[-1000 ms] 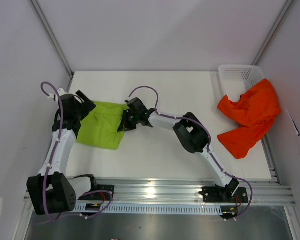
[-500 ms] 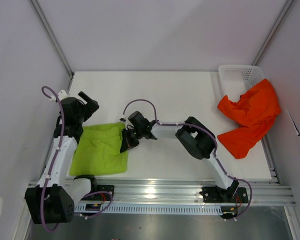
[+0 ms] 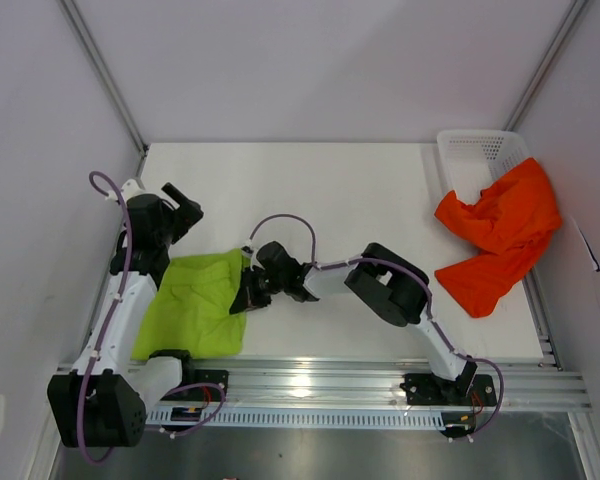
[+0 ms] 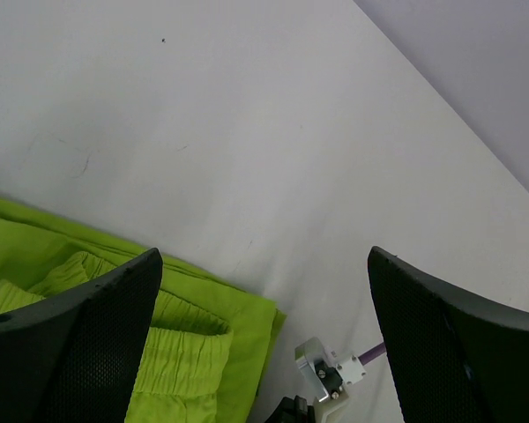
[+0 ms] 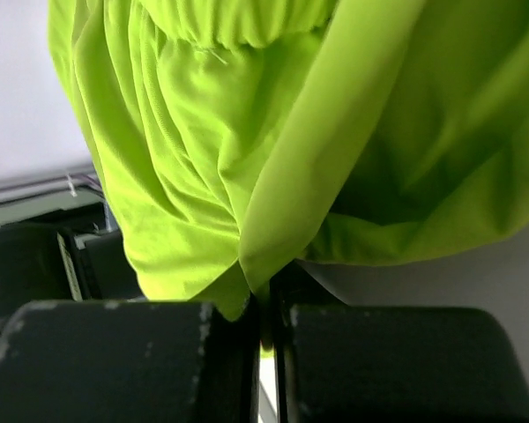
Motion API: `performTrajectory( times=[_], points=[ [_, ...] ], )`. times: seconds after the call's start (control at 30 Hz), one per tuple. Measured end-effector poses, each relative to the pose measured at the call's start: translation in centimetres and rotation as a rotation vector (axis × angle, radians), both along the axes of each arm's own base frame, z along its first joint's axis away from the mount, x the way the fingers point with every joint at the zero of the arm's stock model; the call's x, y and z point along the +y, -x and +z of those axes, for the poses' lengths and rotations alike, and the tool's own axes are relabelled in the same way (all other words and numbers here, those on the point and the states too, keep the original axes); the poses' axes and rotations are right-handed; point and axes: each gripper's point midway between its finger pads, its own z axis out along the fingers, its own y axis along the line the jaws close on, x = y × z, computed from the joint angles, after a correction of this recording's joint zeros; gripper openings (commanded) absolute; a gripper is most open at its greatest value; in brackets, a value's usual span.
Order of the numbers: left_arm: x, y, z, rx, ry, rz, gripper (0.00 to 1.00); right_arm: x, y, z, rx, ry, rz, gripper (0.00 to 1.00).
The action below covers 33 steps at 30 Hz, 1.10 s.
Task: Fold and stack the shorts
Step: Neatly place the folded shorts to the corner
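The lime green shorts lie folded at the near left of the table. My right gripper is shut on their right edge; in the right wrist view the pads pinch a fold of the green cloth at the gripper. My left gripper stands open just past the shorts' far edge, touching nothing. In the left wrist view its fingers frame bare table, with the green shorts at lower left. The orange-red shorts lie crumpled at the far right.
A white mesh basket stands at the back right corner, with the orange-red shorts draped partly over its rim. An aluminium rail runs along the table's near edge, close to the green shorts. White walls enclose the table.
The green shorts have slid toward the near edge with my right gripper, whose jaws stayed shut on the cloth. My left gripper stayed open and the shorts drew away from it.
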Motion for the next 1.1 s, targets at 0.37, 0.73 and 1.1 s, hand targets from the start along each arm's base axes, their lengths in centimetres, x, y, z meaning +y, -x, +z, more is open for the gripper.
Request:
performTrajectory(
  times=[0.37, 0.73, 1.1],
  points=[
    [0.0, 0.0, 1.3, -0.006, 0.0, -0.003, 0.99, 3.2, -1.9, 0.8, -0.004, -0.046, -0.192, 0.0],
    [-0.2, 0.0, 1.1, 0.002, 0.003, -0.009, 0.99, 5.7, -4.4, 2.7, -0.04, -0.13, -0.247, 0.75],
    [-1.3, 0.1, 1.1, -0.001, 0.018, -0.064, 0.99, -4.9, -9.2, 7.9, -0.218, 0.049, -0.414, 1.0]
  ],
)
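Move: The folded shorts lie flat to the left of the right gripper, which still pinches their right edge: their middle is about 12 cm to its left, level with it fore and aft and a centimetre or so lower. The table's front rail runs some 13 cm back from this gripper, and the near-left table corner is roughly 36 cm left and 12 cm back. From the open left gripper, the shorts' middle is about 15 cm back, 2 cm left and 19 cm down. Keep the right fingers shut on the shorts' edge and draw it low over the table, about 5 cm left and 4 cm forward, in towards the shorts' middle. Open the fingers wide there to let go, then take the right gripper away, rightwards about 10 cm while climbing and moving on forward. ##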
